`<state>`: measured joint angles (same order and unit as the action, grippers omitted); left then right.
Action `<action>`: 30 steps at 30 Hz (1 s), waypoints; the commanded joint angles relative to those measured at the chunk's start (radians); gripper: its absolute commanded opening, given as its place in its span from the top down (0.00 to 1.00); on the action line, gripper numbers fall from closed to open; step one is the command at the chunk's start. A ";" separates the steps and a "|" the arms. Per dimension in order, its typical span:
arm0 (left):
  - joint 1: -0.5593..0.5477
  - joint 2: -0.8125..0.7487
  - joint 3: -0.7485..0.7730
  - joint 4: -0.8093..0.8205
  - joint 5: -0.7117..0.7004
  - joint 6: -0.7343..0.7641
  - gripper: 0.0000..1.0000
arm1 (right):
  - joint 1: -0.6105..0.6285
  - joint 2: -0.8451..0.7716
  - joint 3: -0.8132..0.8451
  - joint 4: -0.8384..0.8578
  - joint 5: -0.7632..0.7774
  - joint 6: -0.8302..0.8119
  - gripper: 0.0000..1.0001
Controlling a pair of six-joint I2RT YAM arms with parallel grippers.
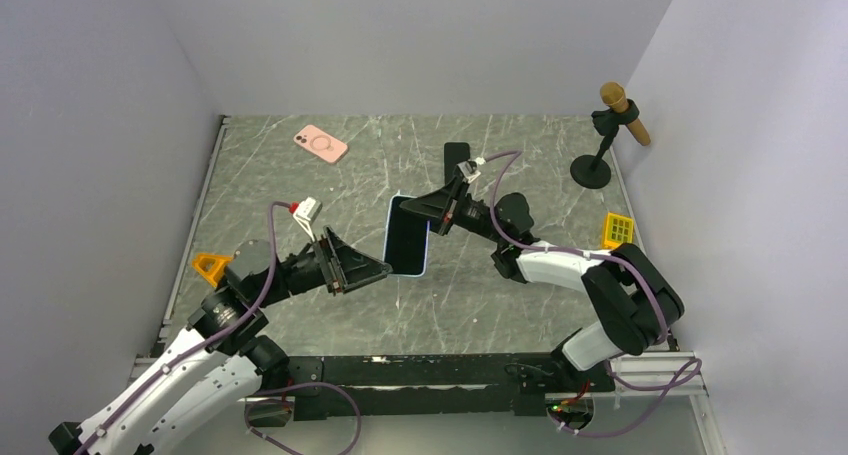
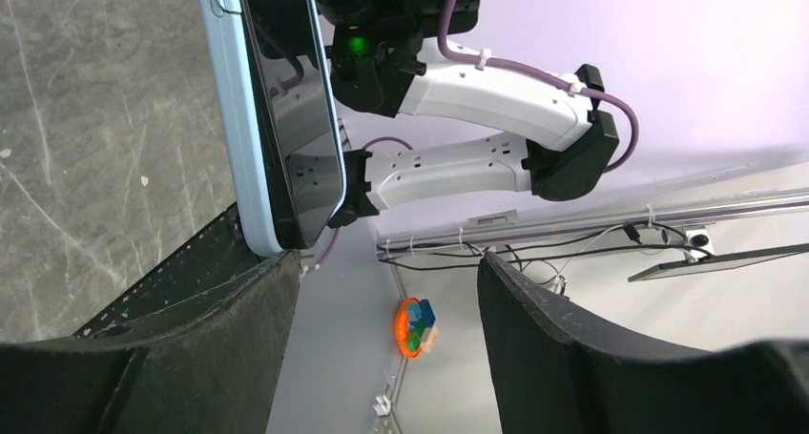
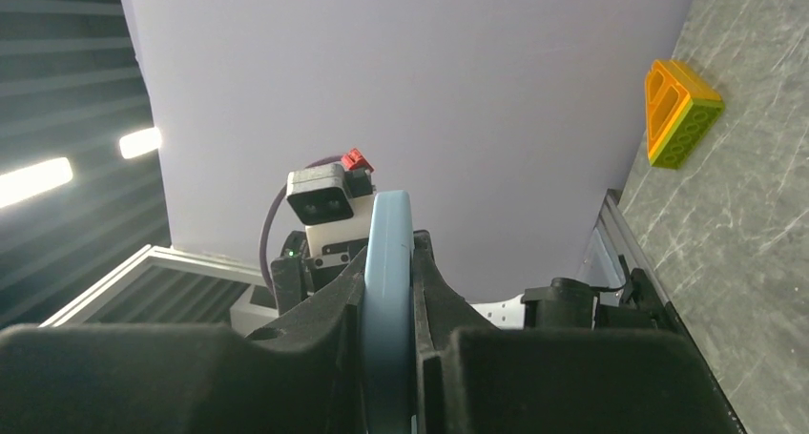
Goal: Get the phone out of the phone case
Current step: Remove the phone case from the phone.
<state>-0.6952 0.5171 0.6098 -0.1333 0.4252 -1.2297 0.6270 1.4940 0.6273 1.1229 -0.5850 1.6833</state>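
The phone (image 1: 407,237), black screen with a light-blue rim, hangs upright above the middle of the table. My right gripper (image 1: 434,211) is shut on its upper right edge; in the right wrist view the blue edge (image 3: 389,215) is pinched between the right gripper (image 3: 389,267) pads. My left gripper (image 1: 372,267) is open at the phone's lower left corner. In the left wrist view that corner (image 2: 277,234) sits at my left fingertip (image 2: 272,281), and the gap of the left gripper (image 2: 386,267) is empty. A pink phone case (image 1: 320,143) lies flat at the back left.
An orange-and-green wedge brick (image 1: 211,267) sits by the left rail. A yellow grid block (image 1: 619,229) and a microphone on a black stand (image 1: 610,135) are at the right. A flat black object (image 1: 457,155) lies behind my right gripper. Walls close in three sides.
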 commanded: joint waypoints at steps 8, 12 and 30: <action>0.006 0.098 -0.018 0.077 -0.083 -0.015 0.34 | 0.114 -0.008 0.040 0.164 0.010 0.055 1.00; 0.005 0.092 -0.021 0.061 -0.131 -0.006 0.39 | 0.133 -0.023 0.027 0.185 0.033 0.069 1.00; 0.013 0.120 0.048 0.086 -0.166 0.012 1.00 | 0.194 -0.214 0.071 -0.314 0.020 -0.308 0.71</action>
<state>-0.7071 0.6224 0.5873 -0.1009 0.4377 -1.2564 0.7502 1.3827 0.6666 0.9379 -0.4107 1.4807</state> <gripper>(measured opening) 0.039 0.196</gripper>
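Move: The phone in its blue case is still held face up by the right gripper at its far end; from the left hand its middle lies about 6 cm ahead, 4 cm right and 2 cm lower, and its near-left corner only 1 cm ahead, 2 cm right and 2 cm lower. From the right hand that corner is some 12 cm back and 5 cm left, roughly 1 cm lower. On the table 25 cm below the right hand, the bare black phone lies 28 cm ahead and 12 cm right, the pink case 34 cm ahead and 28 cm left. Sink the open left gripper about 3 cm, easing slightly right and forward, until its fingers come around the blue case's near-left corner, then shut them almost fully there. Keep the right gripper's hold and carry the phone some 2.5 cm left towards the left fingers while drawing back; once they close, lift about 2 cm, rolling the phone's far end up by nearly 10 degrees. ##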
